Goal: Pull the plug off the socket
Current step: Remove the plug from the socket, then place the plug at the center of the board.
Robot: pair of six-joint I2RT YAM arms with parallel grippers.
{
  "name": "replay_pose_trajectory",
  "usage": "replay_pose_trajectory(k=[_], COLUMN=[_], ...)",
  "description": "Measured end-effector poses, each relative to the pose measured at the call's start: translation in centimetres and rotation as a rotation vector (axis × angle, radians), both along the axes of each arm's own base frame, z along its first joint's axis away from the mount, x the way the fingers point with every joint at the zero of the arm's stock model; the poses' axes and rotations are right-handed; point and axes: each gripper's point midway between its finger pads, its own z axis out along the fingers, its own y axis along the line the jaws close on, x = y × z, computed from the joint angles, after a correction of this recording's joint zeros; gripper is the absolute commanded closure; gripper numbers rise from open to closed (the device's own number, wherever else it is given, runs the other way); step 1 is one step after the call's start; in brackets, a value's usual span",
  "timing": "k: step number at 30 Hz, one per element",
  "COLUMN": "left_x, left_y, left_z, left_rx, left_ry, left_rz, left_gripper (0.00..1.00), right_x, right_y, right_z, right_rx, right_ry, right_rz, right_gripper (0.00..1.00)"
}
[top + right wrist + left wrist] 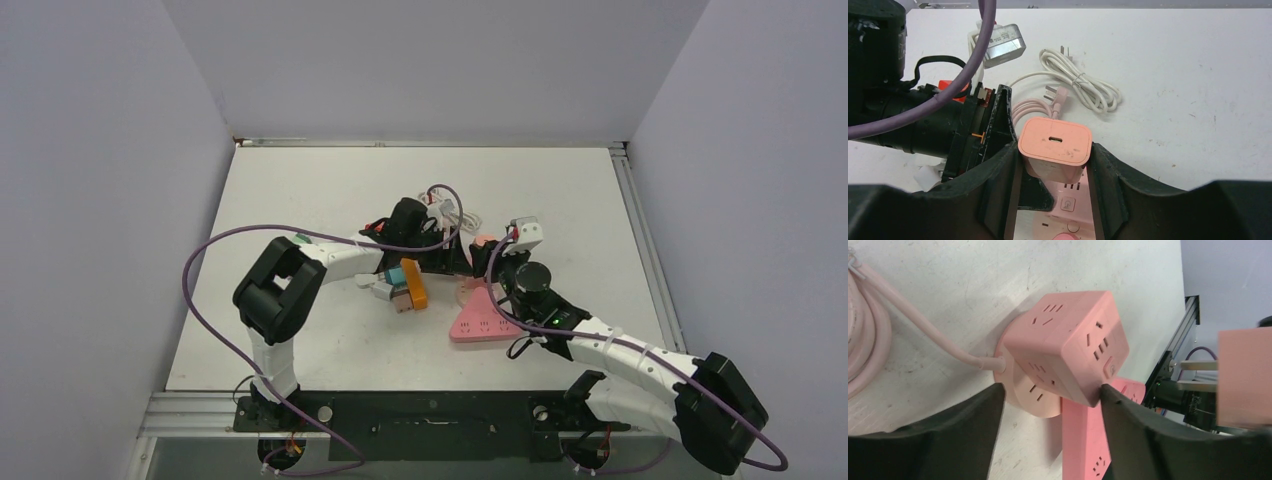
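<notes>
The plug [1055, 142], a pink square adapter with a small port on its face, sits between the fingers of my right gripper [1055, 146], which is shut on it. It hangs just above the pink socket strip [1070, 200], and its metal prongs [1198, 365] are bare in the left wrist view. From above, the plug [484, 243] is beyond the flat triangular strip [478, 320]. My left gripper [1050, 390] is open astride a pink cube socket [1068, 345] on a round base. One of its fingers [1128, 420] touches a cube corner.
A coiled white cable [1083, 82] and a pink cable with a plug end [1058, 97] lie beyond the right gripper. An orange, blue and white block [405, 285] lies left of the strip. A metal rail [645, 250] edges the table on the right.
</notes>
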Motion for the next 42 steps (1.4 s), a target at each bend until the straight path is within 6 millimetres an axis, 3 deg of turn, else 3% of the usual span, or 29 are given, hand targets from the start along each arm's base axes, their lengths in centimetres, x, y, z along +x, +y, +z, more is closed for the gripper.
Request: replay_pose_trajectory(k=[3, 6, 11, 14, 17, 20, 26, 30, 36, 38, 42], left_x=[0.1, 0.7, 4.2, 5.8, 6.2, 6.1, 6.0, 5.9, 5.7, 5.7, 5.7], left_y=[0.5, 1.2, 4.6, 8.4, 12.5, 15.8, 20.9, 21.3, 21.4, 21.3, 21.3], left_z=[-0.3, 0.6, 7.2, 11.1, 13.2, 14.7, 16.7, 17.1, 16.7, 16.7, 16.7], left_rx=[0.028, 0.026, -0.047, -0.054, -0.019, 0.027, 0.099, 0.109, 0.117, 0.116, 0.117], left_ry=[-0.010, -0.035, -0.181, -0.281, -0.350, -0.406, -0.504, -0.523, -0.510, -0.510, -0.509], left_rz=[-0.007, 0.001, 0.093, 0.189, 0.288, 0.368, 0.508, 0.519, 0.515, 0.513, 0.513], left_gripper=[0.14, 0.08, 0.03, 0.03, 0.04, 0.04, 0.04, 0.04, 0.04, 0.04, 0.04], right_x=[-0.2, -0.3, -0.1, 0.8, 2.1, 3.1, 4.3, 4.3, 3.8, 4.0, 4.2], right_y=[-0.3, -0.5, -0.3, 1.1, 3.2, 5.0, 8.6, 10.6, 10.8, 11.0, 11.4], right_z=[0.5, 0.7, 1.4, 2.7, 3.1, 1.5, -5.0, -8.9, -12.8, -13.5, -13.6], right_rx=[0.007, 0.006, -0.007, -0.016, -0.035, -0.074, -0.177, -0.209, -0.269, -0.280, -0.275], right_ry=[-0.009, -0.009, 0.015, 0.040, 0.084, 0.156, 0.367, 0.481, 0.605, 0.624, 0.631], right_rz=[-0.006, -0.011, -0.016, 0.009, 0.041, 0.074, 0.147, 0.189, 0.177, 0.174, 0.176], right_gripper=[0.95, 0.95, 0.95, 0.95, 0.95, 0.95, 0.95, 0.95, 0.92, 0.85, 0.62])
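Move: My right hand already holds the small pink plug. Its free spot, against the right side of the orange strip, lies about 4 cm ahead, 11 cm left and 14 cm below. The strip's middle is some 14 cm left and level ahead; the pink cable coil is 10 cm ahead, 9 cm left; the pink cube socket is 2 cm ahead, 1 cm left, 11 cm below. From my left hand, that socket is about 3 cm right, 1 cm back and slightly below. I spread my left fingers wide and draw away from the pink cube socket, rising and then swinging left, some 21 cm left and 17 cm up, a little forward. After a slight lift, my right hand keeps its grip and carries the plug left and forward over the left arm's vacated spot, then down about 16 cm beside the orange strip, wrist tipping downward by some 35 degrees. ##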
